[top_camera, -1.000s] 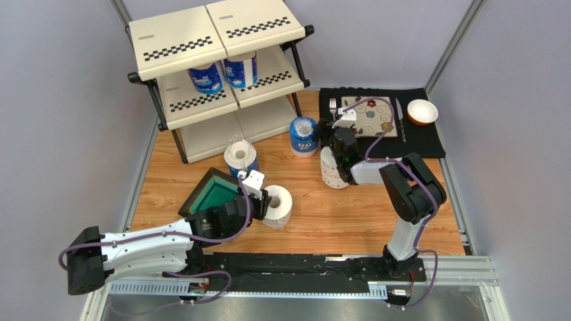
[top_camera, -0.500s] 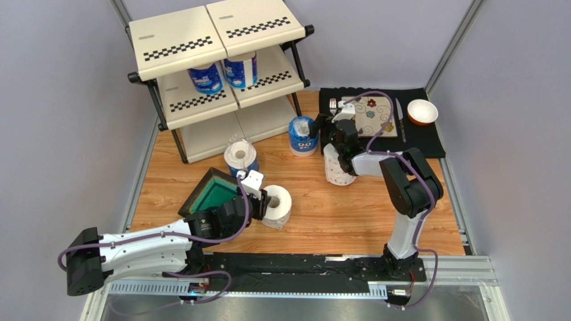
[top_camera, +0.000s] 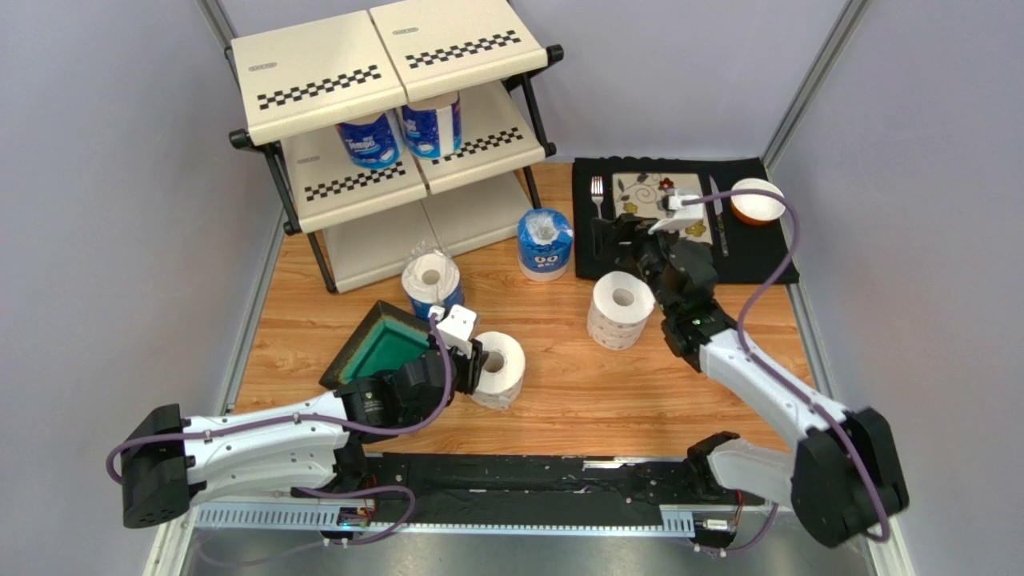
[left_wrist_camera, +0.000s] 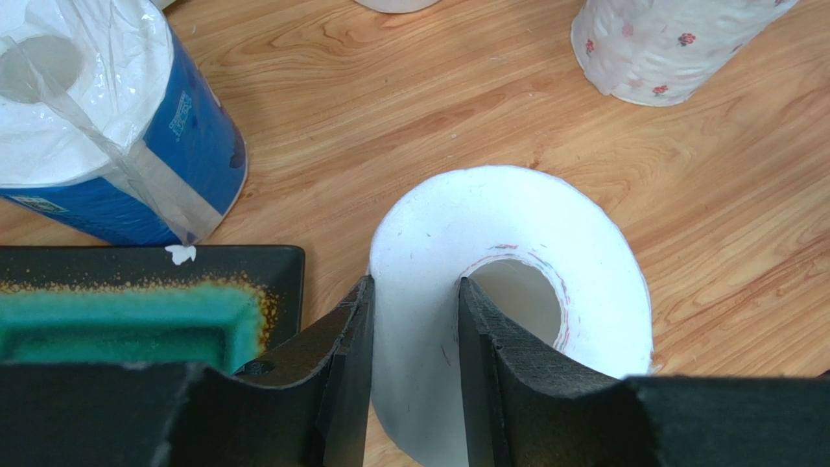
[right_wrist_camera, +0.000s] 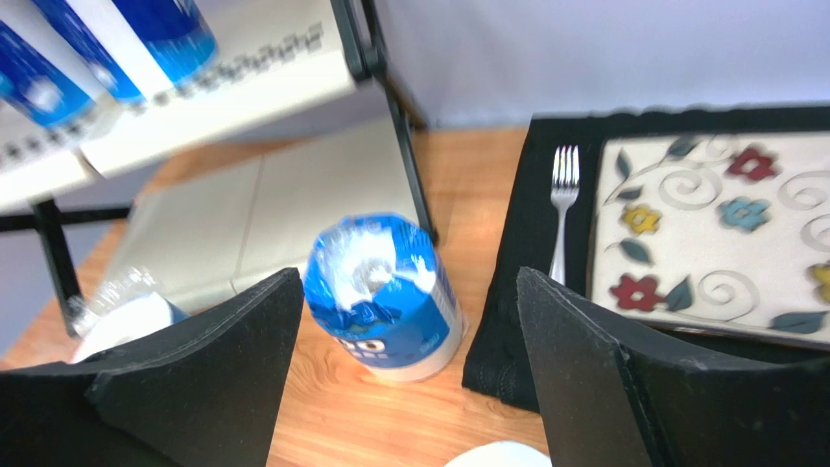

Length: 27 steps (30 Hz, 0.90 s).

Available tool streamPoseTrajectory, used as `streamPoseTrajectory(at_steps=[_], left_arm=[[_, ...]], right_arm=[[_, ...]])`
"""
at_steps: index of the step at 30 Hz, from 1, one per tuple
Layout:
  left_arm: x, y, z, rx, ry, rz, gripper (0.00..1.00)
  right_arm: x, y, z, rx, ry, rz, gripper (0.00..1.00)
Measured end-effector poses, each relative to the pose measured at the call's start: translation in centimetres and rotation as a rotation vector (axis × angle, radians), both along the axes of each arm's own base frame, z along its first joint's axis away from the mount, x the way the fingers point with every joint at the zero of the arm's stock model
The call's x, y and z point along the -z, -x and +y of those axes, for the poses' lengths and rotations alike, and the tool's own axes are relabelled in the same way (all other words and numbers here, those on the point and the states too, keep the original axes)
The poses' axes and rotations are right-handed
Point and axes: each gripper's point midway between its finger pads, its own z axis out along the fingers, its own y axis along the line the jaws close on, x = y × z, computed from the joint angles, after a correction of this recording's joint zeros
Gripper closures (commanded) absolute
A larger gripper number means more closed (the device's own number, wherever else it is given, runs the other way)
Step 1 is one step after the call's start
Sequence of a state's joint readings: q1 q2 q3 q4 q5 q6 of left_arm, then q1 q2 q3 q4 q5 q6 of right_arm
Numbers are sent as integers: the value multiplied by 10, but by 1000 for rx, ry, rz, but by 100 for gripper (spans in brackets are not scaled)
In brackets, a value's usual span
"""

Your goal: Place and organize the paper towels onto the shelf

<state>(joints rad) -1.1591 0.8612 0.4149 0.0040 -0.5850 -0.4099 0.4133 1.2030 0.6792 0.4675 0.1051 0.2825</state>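
Note:
The shelf [top_camera: 397, 72] stands at the far left with two blue-wrapped paper towels [top_camera: 399, 132] on its middle tier. My left gripper [top_camera: 466, 360] is shut on a plain white roll [top_camera: 501, 366]. In the left wrist view one finger [left_wrist_camera: 482, 360] is inside its core, the other outside the wall of the roll [left_wrist_camera: 546, 243]. A patterned roll [top_camera: 619, 310] stands upright on the table. My right gripper [top_camera: 627, 238] is open and empty just beyond it, facing a blue-wrapped roll [right_wrist_camera: 385, 292] [top_camera: 545, 244]. Another wrapped roll [top_camera: 430, 282] stands near the shelf.
A black tray with a green inside [top_camera: 382, 345] lies beside my left gripper. A black placemat [top_camera: 751, 258] at the far right holds a flowered plate [top_camera: 659, 198], a fork [right_wrist_camera: 562, 195], a knife and a bowl [top_camera: 757, 201]. Grey walls enclose the table.
My right gripper has let go of the patterned roll, which now stands upright, and the arm has swung out to the right. The left arm has not moved.

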Motion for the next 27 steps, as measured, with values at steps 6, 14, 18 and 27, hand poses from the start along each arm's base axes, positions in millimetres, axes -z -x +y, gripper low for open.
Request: streamPoseTrajectory(at_steps=[6,14,18,27], left_arm=[[-1,-2,-5,8,-6,-5,63],[-9,-2,-10,26,8,-14,64],[-23,-4,-16,37,25,-32,64],[-59,-10,-33,58,72,-78,65]], right_arm=[[-54,38,-26,48,-48,-94,15],[-70,67,-38,49,-67,-99,15],[-54,70,-38,41,-40,-40,15],[-52,84,-38,12,-39,-18,15]])
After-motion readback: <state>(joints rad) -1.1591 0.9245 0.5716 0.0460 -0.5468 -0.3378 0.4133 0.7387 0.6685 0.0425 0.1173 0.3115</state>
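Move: The left hand already holds the white roll by its wall; the lower shelf lies about 28 cm ahead, 9 cm left and 9 cm below. The wrapped roll stands roughly 17 cm ahead and 9 cm left, the green dish 6 cm ahead and 17 cm left. From the open right hand, the flowered roll is some 5 cm back, 5 cm right and 17 cm below, the blue roll about 7 cm ahead and 9 cm left, equally low. The left hand keeps its pinch on the white roll's wall, one finger in the core, and after a slow start carries it up about 6 cm and a little over 3 cm to the right, hardly turning. Meanwhile the right hand, fingers staying wide open and touching nothing, draws back some 8 cm and right 4 cm, away from the blue roll; it climbs about 7 cm on the way, then sinks 2 cm and levels off above the flowered roll. ##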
